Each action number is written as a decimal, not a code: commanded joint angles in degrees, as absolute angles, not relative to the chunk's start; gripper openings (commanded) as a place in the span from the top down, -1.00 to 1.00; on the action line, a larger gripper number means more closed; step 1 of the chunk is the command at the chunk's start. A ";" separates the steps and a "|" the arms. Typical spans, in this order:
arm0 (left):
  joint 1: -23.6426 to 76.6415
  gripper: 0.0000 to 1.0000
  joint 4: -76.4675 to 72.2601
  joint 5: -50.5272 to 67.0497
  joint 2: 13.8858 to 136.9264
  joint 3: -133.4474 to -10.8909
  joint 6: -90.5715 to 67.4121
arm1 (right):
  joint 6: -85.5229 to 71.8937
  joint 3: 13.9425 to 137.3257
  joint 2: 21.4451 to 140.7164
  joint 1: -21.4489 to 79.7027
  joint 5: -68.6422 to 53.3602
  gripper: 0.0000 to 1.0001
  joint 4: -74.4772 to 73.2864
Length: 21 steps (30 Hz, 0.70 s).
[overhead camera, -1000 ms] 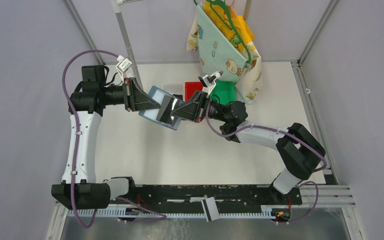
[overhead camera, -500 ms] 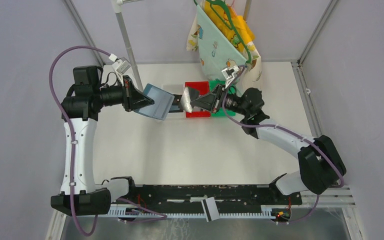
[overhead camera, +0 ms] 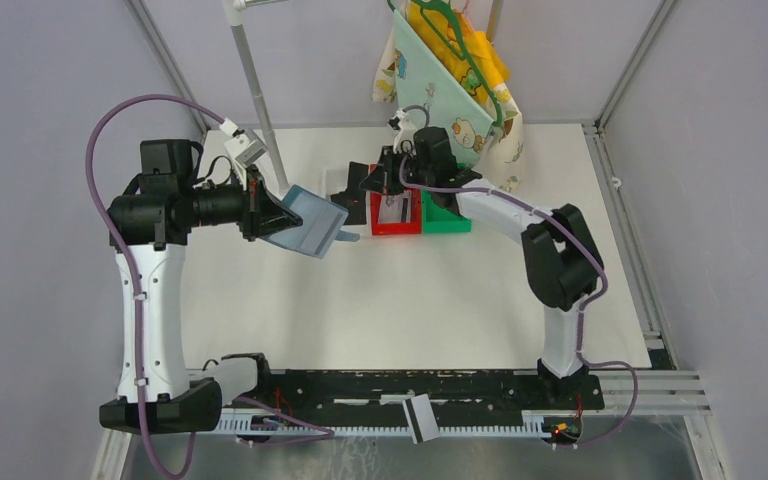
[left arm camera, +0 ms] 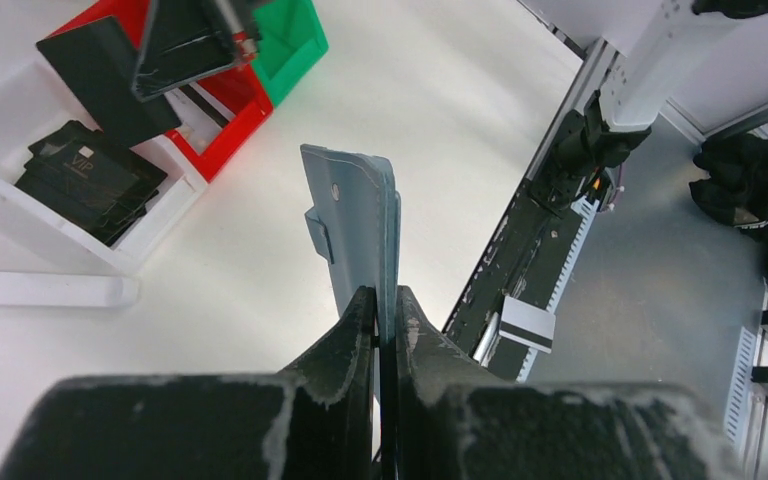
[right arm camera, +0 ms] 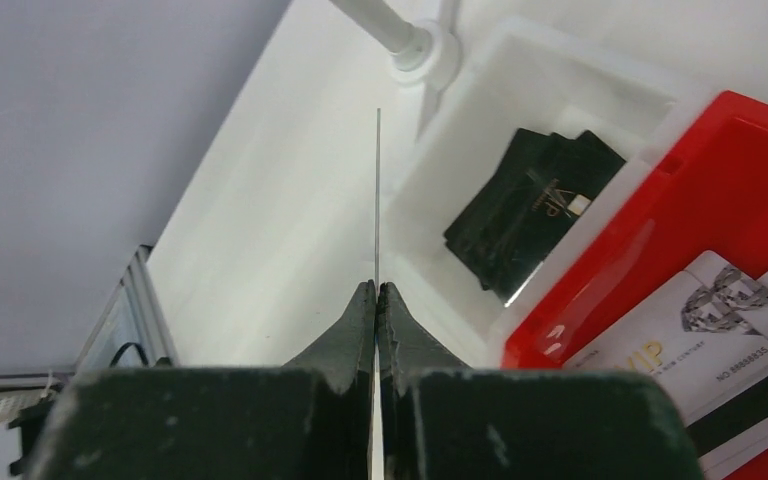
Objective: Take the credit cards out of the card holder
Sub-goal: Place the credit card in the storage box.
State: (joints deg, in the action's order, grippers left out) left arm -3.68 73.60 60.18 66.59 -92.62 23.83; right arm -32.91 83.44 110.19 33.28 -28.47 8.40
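My left gripper (overhead camera: 278, 215) (left arm camera: 385, 295) is shut on the near edge of the teal-blue card holder (overhead camera: 310, 228) (left arm camera: 355, 220) and holds it up off the table, snap tab (left arm camera: 318, 232) on its left face. My right gripper (overhead camera: 385, 190) (right arm camera: 377, 287) is shut on a thin credit card (right arm camera: 377, 190), seen edge-on in the right wrist view. It hovers over the seam between the white tray (right arm camera: 480, 90) and the red bin (right arm camera: 760, 170). From the left wrist view that card (left arm camera: 100, 70) looks dark. Pale credit cards (right arm camera: 720, 320) (overhead camera: 395, 208) lie in the red bin.
Black cards (right arm camera: 530, 220) (left arm camera: 90, 180) lie in the white tray; a green bin (overhead camera: 445, 205) stands right of the red one. A white pole (overhead camera: 255, 80) rises behind the left arm, and cloth bags (overhead camera: 450, 80) hang at the back. A striped card (overhead camera: 420, 415) rests on the front rail.
The right gripper pulled a card away from the card holder and carried it back and right to the bins. The left arm drew the holder slightly left.
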 commanded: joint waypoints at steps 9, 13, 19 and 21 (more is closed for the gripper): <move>-3.58 0.93 77.45 68.00 64.79 -92.68 29.24 | -29.06 101.75 126.69 35.18 -23.02 1.00 -0.45; -3.50 0.94 77.40 68.16 64.49 -91.87 28.50 | -29.89 102.83 128.57 35.74 -20.81 1.00 1.31; -3.45 0.96 72.34 68.41 63.05 -90.55 23.73 | -29.71 106.03 131.23 36.40 -19.49 0.57 0.76; -3.40 0.96 72.33 68.82 63.02 -90.68 23.48 | -29.07 106.39 130.95 36.39 -18.91 0.26 0.17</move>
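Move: The right hand holds a black card by one end. The white storage box with the stack of black cards is about 5 cm ahead, 5 cm left and 17 cm below this hand. Beside the white box, the red box is 5 cm ahead and 5 cm right of the hand, and the lamp stand's foot 7 cm ahead and 19 cm left. From the left hand, the white box lies roughly 24 cm ahead, 7 cm right and 33 cm down. Lower the right gripper about 10 cm into place over the black stack in the white box, easing it some 5 cm forward and 4 cm left as it sinks, quick at first and then slowing, with a slight roll of about 10 degrees. Near the end open the fingers about a quarter and release the black card. Draw the left gripper back 2 cm, still pinching the blue card holder. ##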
